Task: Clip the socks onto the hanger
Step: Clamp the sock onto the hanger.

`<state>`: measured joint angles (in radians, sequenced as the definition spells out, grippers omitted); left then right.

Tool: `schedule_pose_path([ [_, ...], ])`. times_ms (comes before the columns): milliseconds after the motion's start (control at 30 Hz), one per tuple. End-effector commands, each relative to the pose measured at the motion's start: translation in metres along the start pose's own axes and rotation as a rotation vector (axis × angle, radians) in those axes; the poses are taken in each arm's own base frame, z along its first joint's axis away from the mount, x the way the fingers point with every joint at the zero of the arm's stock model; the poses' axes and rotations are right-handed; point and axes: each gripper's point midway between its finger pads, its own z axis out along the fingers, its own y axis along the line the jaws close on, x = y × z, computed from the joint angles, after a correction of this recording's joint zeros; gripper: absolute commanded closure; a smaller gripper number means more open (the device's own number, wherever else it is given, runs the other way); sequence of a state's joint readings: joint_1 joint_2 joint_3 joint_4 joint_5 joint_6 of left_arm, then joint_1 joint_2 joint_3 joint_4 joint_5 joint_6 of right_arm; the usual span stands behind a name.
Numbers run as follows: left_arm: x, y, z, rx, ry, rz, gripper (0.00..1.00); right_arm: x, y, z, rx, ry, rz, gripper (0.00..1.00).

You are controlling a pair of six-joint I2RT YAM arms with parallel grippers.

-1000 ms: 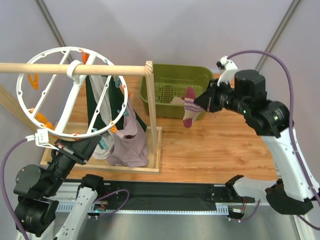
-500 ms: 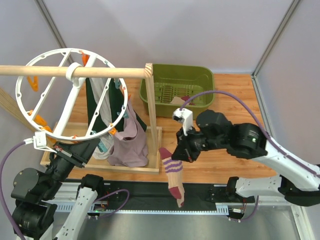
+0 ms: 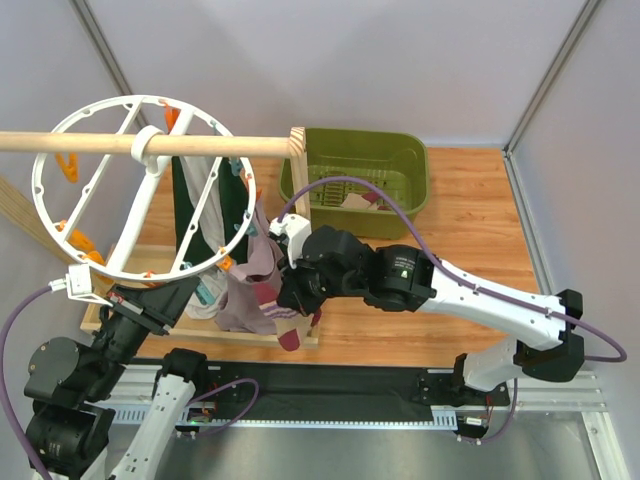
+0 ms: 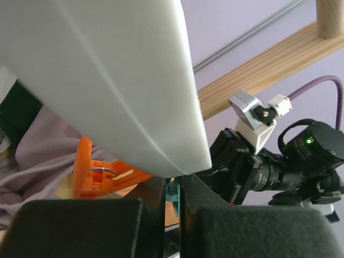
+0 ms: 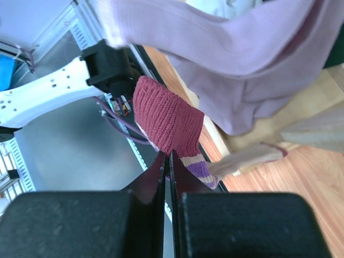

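The hanger (image 3: pixel 36 185), a white spoked ring with orange and teal clips, hangs tilted on the wooden rod. My left gripper (image 3: pixel 185 288) is shut on a clip at its lower rim. In the left wrist view the white rim (image 4: pixel 134 80) meets my left gripper (image 4: pixel 172 185), and a teal clip shows in the narrow gap. An orange clip (image 4: pixel 94 172) sits just left of it. My right gripper (image 3: pixel 290 300) is shut on a striped sock (image 3: pixel 289 338) with maroon patches, held beside the hung garments. The right wrist view shows my right gripper (image 5: pixel 167 156) pinching the sock (image 5: pixel 166 121). Another sock (image 3: pixel 352 201) lies in the basket.
A green basket (image 3: pixel 400 150) stands at the back of the wooden table. The wooden rod (image 3: pixel 60 141) and its post (image 3: pixel 303 200) carry the hanger. A mauve garment (image 3: pixel 250 300) and a dark green garment (image 3: pixel 185 200) hang under the ring.
My right arm has swung the sock from the basket, past the table's front, leftward to the hung garments below the ring. The left arm and hanger have stayed put.
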<state>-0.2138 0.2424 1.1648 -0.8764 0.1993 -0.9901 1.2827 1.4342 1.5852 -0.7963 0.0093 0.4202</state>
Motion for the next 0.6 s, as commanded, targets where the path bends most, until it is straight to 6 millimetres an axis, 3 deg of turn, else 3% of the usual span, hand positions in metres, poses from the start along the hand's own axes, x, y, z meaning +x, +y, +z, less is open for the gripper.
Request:
schedule_pose_path([
  [0,0.026,0.035,-0.002,-0.146,0.095,-0.068,1.00,-0.037,0.047,-0.012,-0.141,-0.113,-0.074,1.00],
  [200,0.027,0.035,-0.003,-0.147,0.099,-0.072,1.00,-0.038,0.074,-0.010,-0.214,-0.096,-0.143,1.00],
  [567,0.028,0.034,-0.004,-0.138,0.102,-0.079,1.00,-0.045,0.083,-0.002,-0.226,-0.104,-0.151,1.00],
])
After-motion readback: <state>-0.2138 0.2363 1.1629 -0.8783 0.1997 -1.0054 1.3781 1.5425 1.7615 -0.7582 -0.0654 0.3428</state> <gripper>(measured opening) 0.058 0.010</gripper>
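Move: The open teal clip at the left fingertips is what the sock is headed for. It lies about 11 cm to the right hand's left, some 2 cm back and 7 cm above. The hanger's near rim runs just over that clip, about 9 cm above the hand. The orange clip with the lilac cloth is some 10 cm left and 4 cm ahead, 5 cm up. From the left hand, the teal clip is only about 2 cm ahead, 2 cm right and 2 cm down. Still pinching the striped sock between shut fingers, the right hand carries it towards the teal clip: some 4–5 cm left, 4 cm back and 4 cm up together, turning about 10 degrees counter-clockwise. Most of this comes quickly, then the hand slows to a creep to the left. The left hand stays in place, keeping its squeeze on the clip under the hanger's rim. ##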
